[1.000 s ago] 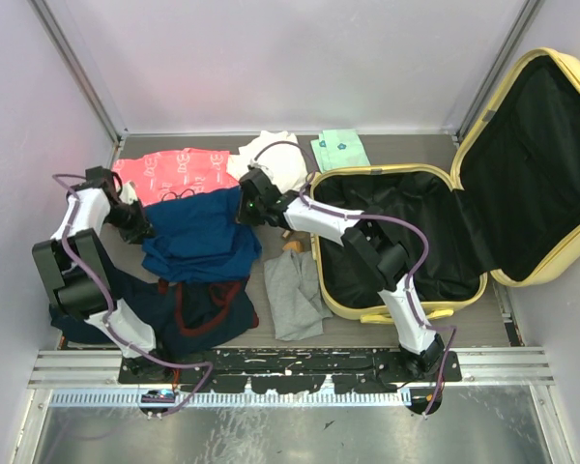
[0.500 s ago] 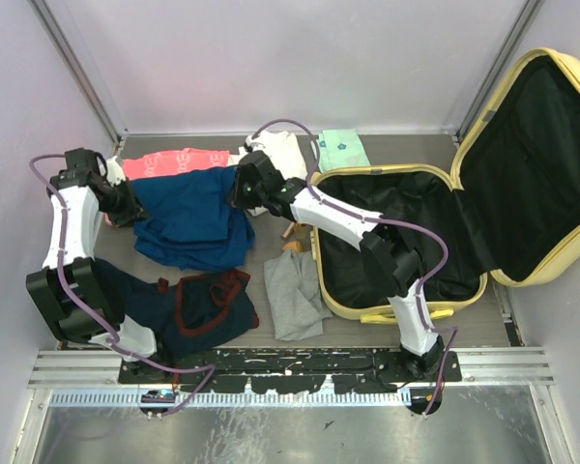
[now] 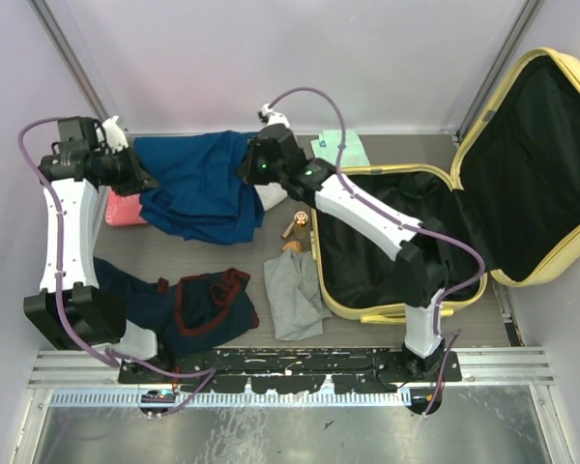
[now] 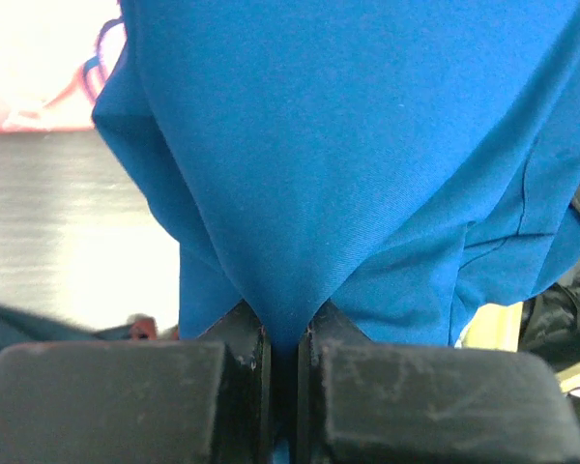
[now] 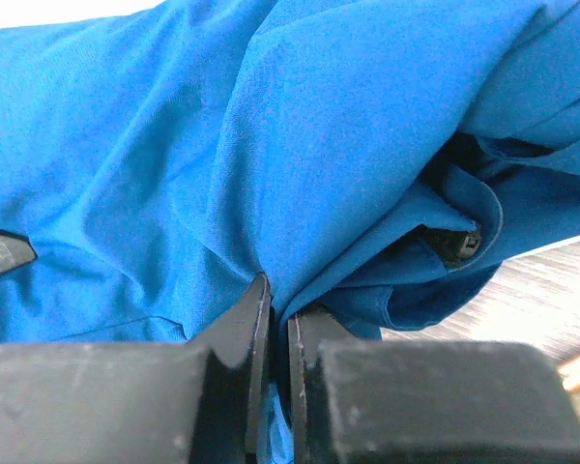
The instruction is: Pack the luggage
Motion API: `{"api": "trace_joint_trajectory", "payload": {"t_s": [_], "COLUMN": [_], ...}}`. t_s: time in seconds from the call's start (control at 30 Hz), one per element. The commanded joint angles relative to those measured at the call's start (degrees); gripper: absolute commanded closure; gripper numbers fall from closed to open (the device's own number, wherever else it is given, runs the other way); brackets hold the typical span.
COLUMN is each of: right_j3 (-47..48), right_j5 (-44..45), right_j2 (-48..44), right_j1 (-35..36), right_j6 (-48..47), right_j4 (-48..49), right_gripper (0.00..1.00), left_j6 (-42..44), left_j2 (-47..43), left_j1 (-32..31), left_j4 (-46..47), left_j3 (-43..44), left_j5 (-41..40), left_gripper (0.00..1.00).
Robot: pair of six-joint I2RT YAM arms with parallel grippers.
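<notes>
The luggage (image 3: 343, 309), a pale yellow hard-shell suitcase with black lining, lies open at the right with its lid (image 3: 570, 242) propped up. A blue garment (image 3: 198, 188) is lifted at the back of the table, stretched between both arms. My left gripper (image 3: 140, 179) is shut on its left edge, and the blue cloth (image 4: 300, 193) fills the left wrist view above the closed jaws. At the garment's right edge my right gripper (image 3: 254, 172) is shut on a fold (image 5: 222, 193), left of the luggage.
A pink garment (image 3: 126, 208) lies under the blue one at the left. White cloth (image 3: 271, 198) and a mint green packet (image 3: 343, 150) lie at the back. A grey garment (image 3: 292, 295), a navy and red garment (image 3: 208, 304) and a small copper object (image 3: 298, 227) lie nearer.
Both arms have raised the blue garment and carried it toward the back of the table. It now covers most of the pink garment and the white cloth.
</notes>
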Motion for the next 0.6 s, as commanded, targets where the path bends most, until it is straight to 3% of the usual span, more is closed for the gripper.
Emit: {"api": "trace_joint_trajectory", "payload": {"t_s": [0.0, 0.27, 0.57], "right_j3": [2.98, -8.20, -22.99], "right_j5": [-0.88, -1.33, -1.65], "right_j2": [-10.05, -24.46, -42.49], "right_j1": [-3.02, -11.53, -26.86], "right_j6": [-2.88, -10.21, -14.05], "right_j4": [-1.54, -6.62, -15.57], "right_gripper": [1.00, 1.00, 1.00], "left_j6": [-4.41, -13.79, -19.33], "left_j2": [-2.70, 0.87, 10.86], "left_j1": [-8.03, -26.91, -49.13], "left_j4": [4.65, 12.52, 19.78], "left_j3": [5.97, 10.67, 16.15], "left_j5": [4.01, -0.82, -8.01], "left_gripper": [1.00, 1.00, 1.00]}}
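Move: Both hands still hold the blue garment high. The suitcase's open tray lies about 37 cm to the right of the right hand, 4 cm nearer and 18 cm below; from the left hand it is some 57 cm right, 6 cm back. Some 12 cm right of the right hand, down on the table, lie the small wooden tools, level with it, and the grey garment, 20 cm nearer. The mint cloth is 23 cm right, 23 cm ahead. Keeping their pinch on opposite sides of the blue garment, both hands sweep together some 26 cm to the right towards the suitcase, picking up speed. Both climb about 6 to 8 cm over the first part, then run nearly level; the left wrist swings some 25 degrees clockwise and the right a little less. ##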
